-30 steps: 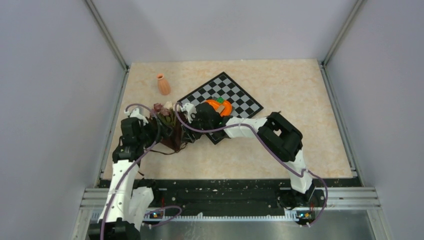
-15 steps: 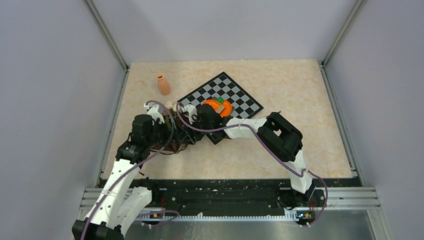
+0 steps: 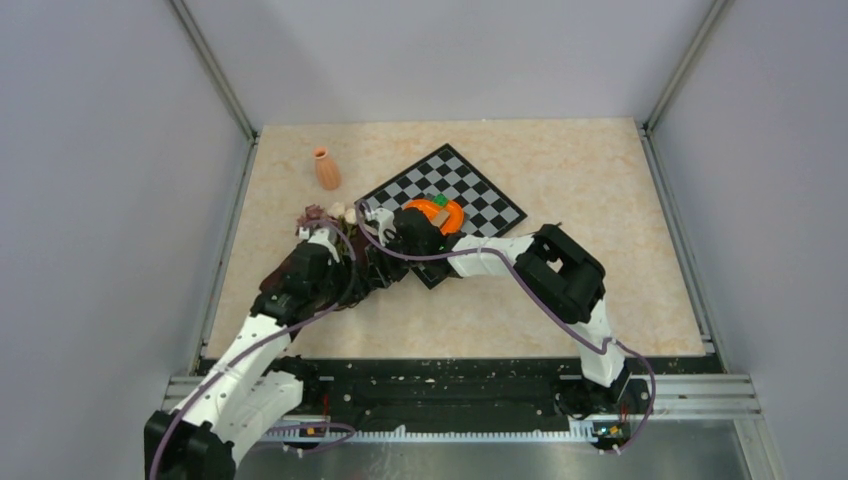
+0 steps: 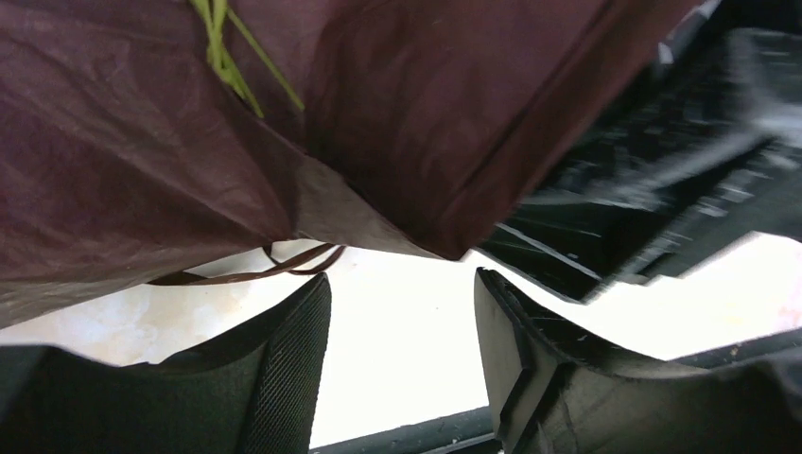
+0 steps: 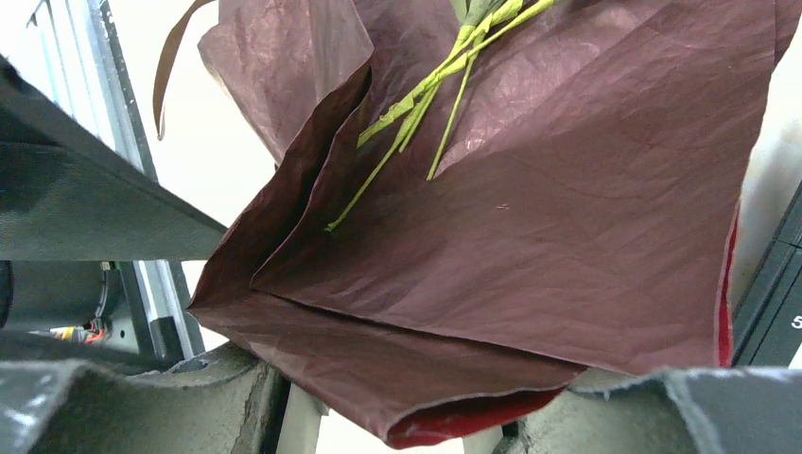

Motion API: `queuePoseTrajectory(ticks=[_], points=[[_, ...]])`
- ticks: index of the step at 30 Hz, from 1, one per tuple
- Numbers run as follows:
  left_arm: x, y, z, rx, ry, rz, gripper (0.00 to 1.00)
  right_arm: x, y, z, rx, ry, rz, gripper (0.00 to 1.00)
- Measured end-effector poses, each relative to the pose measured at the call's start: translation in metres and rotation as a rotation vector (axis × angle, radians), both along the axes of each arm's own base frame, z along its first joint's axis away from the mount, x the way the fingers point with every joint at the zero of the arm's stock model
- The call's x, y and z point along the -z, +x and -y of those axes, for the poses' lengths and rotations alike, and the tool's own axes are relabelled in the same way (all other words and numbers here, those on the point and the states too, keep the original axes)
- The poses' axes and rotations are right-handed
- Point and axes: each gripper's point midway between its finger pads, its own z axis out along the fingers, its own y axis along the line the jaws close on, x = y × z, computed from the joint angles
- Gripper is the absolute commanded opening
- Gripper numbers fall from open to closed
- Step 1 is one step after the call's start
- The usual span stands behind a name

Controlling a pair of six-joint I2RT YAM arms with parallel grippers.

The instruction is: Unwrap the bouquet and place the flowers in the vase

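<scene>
The bouquet's maroon cloth (image 5: 530,236) lies loosened and spread, with thin green stems (image 5: 426,95) of the flowers on it. Pale rose heads (image 3: 322,212) peek out beyond both grippers in the top view. My right gripper (image 5: 407,421) stands open; a folded corner of the cloth hangs between its fingers and touches the right one. My left gripper (image 4: 402,317) is open just below the cloth's edge (image 4: 142,189) and the thin dark ribbon (image 4: 284,270), with only bare table between its fingers (image 4: 284,369). The orange vase (image 3: 327,170) stands upright, far left, apart from both arms.
A checkerboard mat (image 3: 470,190) lies right of the bouquet with an orange heart-shaped object (image 3: 440,212) on it. The right gripper's black body (image 4: 662,180) sits close beside my left fingers. The left wall rail (image 3: 225,260) runs near the left arm.
The left arm has swung right and down, in over the bouquet, and its jaws have narrowed. The right arm has stayed where it was.
</scene>
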Motion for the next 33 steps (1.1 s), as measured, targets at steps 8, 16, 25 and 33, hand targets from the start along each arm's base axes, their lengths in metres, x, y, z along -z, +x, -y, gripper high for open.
queuePoseTrajectory(ticks=[8,16,25,33], points=[[0.037,0.0,-0.007,-0.047,0.049,-0.088,0.44,-0.001,-0.001,0.0,0.013,0.003,-0.022,0.45],[0.049,0.01,-0.006,-0.049,0.062,-0.094,0.41,0.004,-0.001,0.0,0.017,-0.004,-0.034,0.45],[0.063,0.011,-0.009,-0.055,0.082,-0.1,0.33,0.01,-0.003,0.0,0.017,-0.009,-0.054,0.45],[0.066,0.014,-0.008,-0.055,0.081,-0.093,0.31,0.009,-0.007,-0.002,0.017,0.0,-0.089,0.45]])
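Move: Just ahead of the left hand, about 3 cm out and 7 cm down, lies the wrapper's near edge; the stem ends are some 5 cm ahead and 3 cm left. The flower heads lie about 15 cm ahead and 5 cm left, the vase roughly 26 cm ahead and 8 cm left. From the right hand that wrapper edge is about 4 cm left, 1 cm back and 3 cm below. Sinking about 6.5 cm, fast at first and then easing off, the left hand brings its fingertips down to the wrapper's near edge, drifting only slightly forward. Its fingers narrow from well open to about a third, one on either side of the edge, without shutting. The right hand all but stays at the wrapper's right-hand fold, its fingers still half open. ##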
